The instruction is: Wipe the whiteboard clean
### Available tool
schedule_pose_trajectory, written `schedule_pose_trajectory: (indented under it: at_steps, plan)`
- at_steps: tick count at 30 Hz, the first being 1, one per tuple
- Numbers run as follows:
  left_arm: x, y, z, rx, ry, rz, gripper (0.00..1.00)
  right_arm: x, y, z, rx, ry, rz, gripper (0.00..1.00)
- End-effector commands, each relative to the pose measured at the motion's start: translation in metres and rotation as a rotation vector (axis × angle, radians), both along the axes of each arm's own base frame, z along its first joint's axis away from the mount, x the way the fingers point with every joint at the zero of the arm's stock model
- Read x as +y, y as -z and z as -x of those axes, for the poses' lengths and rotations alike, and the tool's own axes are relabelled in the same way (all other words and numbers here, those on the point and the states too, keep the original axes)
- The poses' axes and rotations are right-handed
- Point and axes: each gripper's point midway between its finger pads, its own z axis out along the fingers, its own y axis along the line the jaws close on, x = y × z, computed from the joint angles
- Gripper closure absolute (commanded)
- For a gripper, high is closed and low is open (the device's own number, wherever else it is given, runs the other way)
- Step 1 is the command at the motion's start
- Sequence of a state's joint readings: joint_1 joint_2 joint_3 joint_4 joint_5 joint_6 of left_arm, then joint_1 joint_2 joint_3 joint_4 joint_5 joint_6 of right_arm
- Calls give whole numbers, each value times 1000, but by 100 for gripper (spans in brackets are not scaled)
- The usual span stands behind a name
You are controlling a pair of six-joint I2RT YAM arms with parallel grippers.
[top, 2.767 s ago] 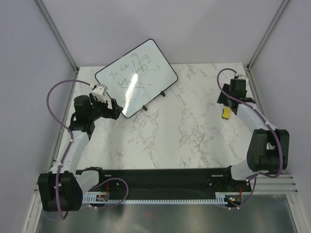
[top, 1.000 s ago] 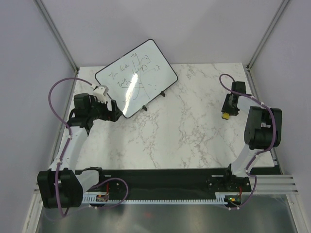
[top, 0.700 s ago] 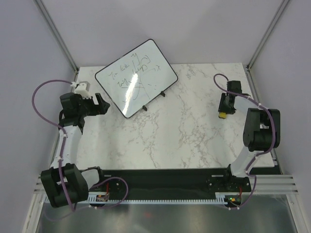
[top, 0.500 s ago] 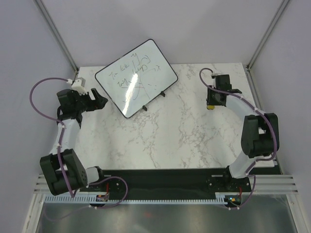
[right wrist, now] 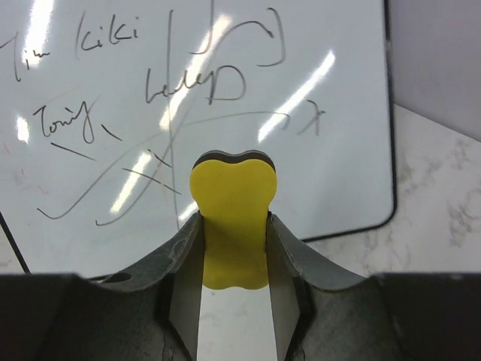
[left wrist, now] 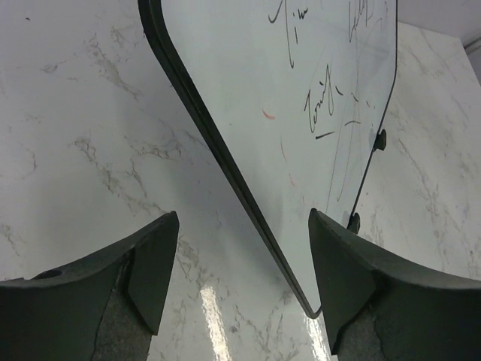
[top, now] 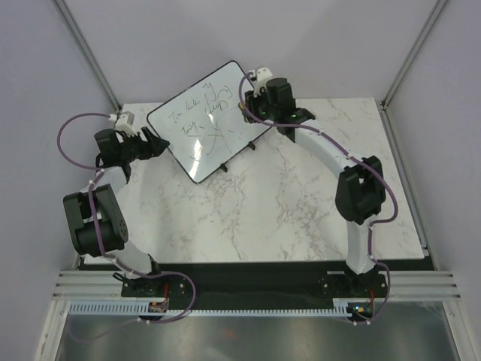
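Observation:
The whiteboard (top: 203, 128) stands tilted on two small black feet at the back left of the table, covered with dark scribbles. It also shows in the left wrist view (left wrist: 316, 83) and the right wrist view (right wrist: 225, 90). My left gripper (top: 154, 143) is open at the board's lower left edge, whose rim runs between the jaws (left wrist: 240, 241). My right gripper (top: 252, 109) hovers at the board's upper right corner, shut on a yellow eraser (right wrist: 233, 218) with a dark underside, in front of the board's writing.
The marble table (top: 285, 203) stretches in front of the board. Grey walls and metal corner posts enclose the back and sides. A black rail (top: 248, 278) carries the arm bases at the near edge.
My right arm swung from the table's right side across to the board's upper right corner, carrying the eraser. My left gripper moved back to the board's left edge.

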State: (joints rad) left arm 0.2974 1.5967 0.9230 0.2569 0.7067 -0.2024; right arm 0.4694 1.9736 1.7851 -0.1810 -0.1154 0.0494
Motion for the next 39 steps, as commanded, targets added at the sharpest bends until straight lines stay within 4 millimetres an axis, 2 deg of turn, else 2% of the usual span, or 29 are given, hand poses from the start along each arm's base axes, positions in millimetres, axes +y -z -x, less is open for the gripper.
schedule_pose_trajectory:
  at_steps: [1, 2, 3, 4, 5, 6, 8, 9, 10, 12, 13, 15, 17, 18, 19, 24, 26, 27, 28, 33, 36, 38, 39]
  plan:
    - [-1, -28, -23, -112, 41, 32, 22, 49, 3, -11, -30, -57, -8, 100]
    - [0, -20, -28, -94, 38, 39, 23, 59, 6, -12, -30, -64, -12, 100]
    - [0, -17, -29, -86, 40, 45, 23, 68, 23, -16, -9, -65, -7, 100]
    - [-3, -15, -29, -83, 58, 55, 25, 84, 14, -15, -29, -86, -21, 100]
    - [-4, -9, -31, -67, 63, 71, 26, 92, 17, -15, -32, -96, -21, 100]
    - [-5, -10, -32, -72, 75, 78, 29, 107, 24, -15, -31, -103, -20, 100]
    - [-8, -4, -34, -60, 85, 91, 37, 119, 34, -17, -30, -95, -13, 100]
    - [-8, -2, -33, -57, 93, 96, 40, 125, 49, -18, -15, -91, 1, 100]
    - [-11, -3, -32, -59, 116, 103, 46, 132, 49, -17, -24, -82, -1, 100]
    - [-14, -3, -31, -64, 134, 102, 50, 142, 64, -16, -11, -90, 12, 100]
    - [-17, -4, -30, -72, 150, 97, 55, 148, 64, -12, -17, -103, 14, 100]
    - [-20, -3, -29, -82, 163, 74, 60, 149, 73, -14, -22, -64, 43, 100]
    - [-19, -1, -29, -82, 158, 66, 73, 152, 80, -12, -44, -31, 88, 100]
    - [-19, 2, -29, -76, 161, 68, 83, 160, 82, -6, -53, -35, 99, 100]
    - [-20, 2, -29, -73, 165, 71, 86, 162, 82, -6, -63, -27, 110, 100]
    - [-26, -2, -27, -80, 195, 76, 93, 182, 101, 5, -63, -48, 130, 100]
    - [-30, -4, -25, -87, 219, 76, 95, 197, 108, 18, -65, -76, 140, 100]
    - [-32, -4, -23, -86, 229, 80, 95, 204, 106, 23, -76, -88, 133, 100]
    - [-33, -4, -22, -85, 235, 82, 96, 217, 112, 37, -91, -132, 158, 100]
    - [-32, -3, -24, -84, 210, 69, 97, 264, 101, 77, -173, -251, 141, 100]
    - [-28, -2, -27, -84, 177, 51, 98, 268, 84, 72, -209, -237, 101, 100]
    - [-29, -5, -26, -85, 188, 53, 98, 253, 78, 54, -249, -150, 135, 100]
    - [-31, -6, -25, -86, 196, 56, 98, 251, 69, 46, -278, -121, 114, 100]
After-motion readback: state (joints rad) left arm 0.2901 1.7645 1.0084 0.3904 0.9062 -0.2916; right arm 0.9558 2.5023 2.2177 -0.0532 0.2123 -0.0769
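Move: The whiteboard's left edge, about halfway up, is the goal for both hands: from the left hand it is some 3 cm ahead and 3 cm right, level in height; from the right hand, which already holds the eraser, about 6 cm back, 28 cm left and 11 cm lower. Counted from the right hand, the board's lower-left corner lies 15 cm back and 18 cm left, its near foot 9 cm back and 9 cm left, its far foot 1 cm back and 1 cm left, all some 22 cm down. The eraser, still gripped, is swept by the right hand about 15 cm left and 11 cm down across the front of the board, then carried level another 11 cm left and 8 cm back, parallel to the bottom edge, until its pad is against the face beside the left fingertips. Meanwhile the left hand eases some 2 cm forward, then 2 cm right, and its fingers close to pinch the board's left edge. ##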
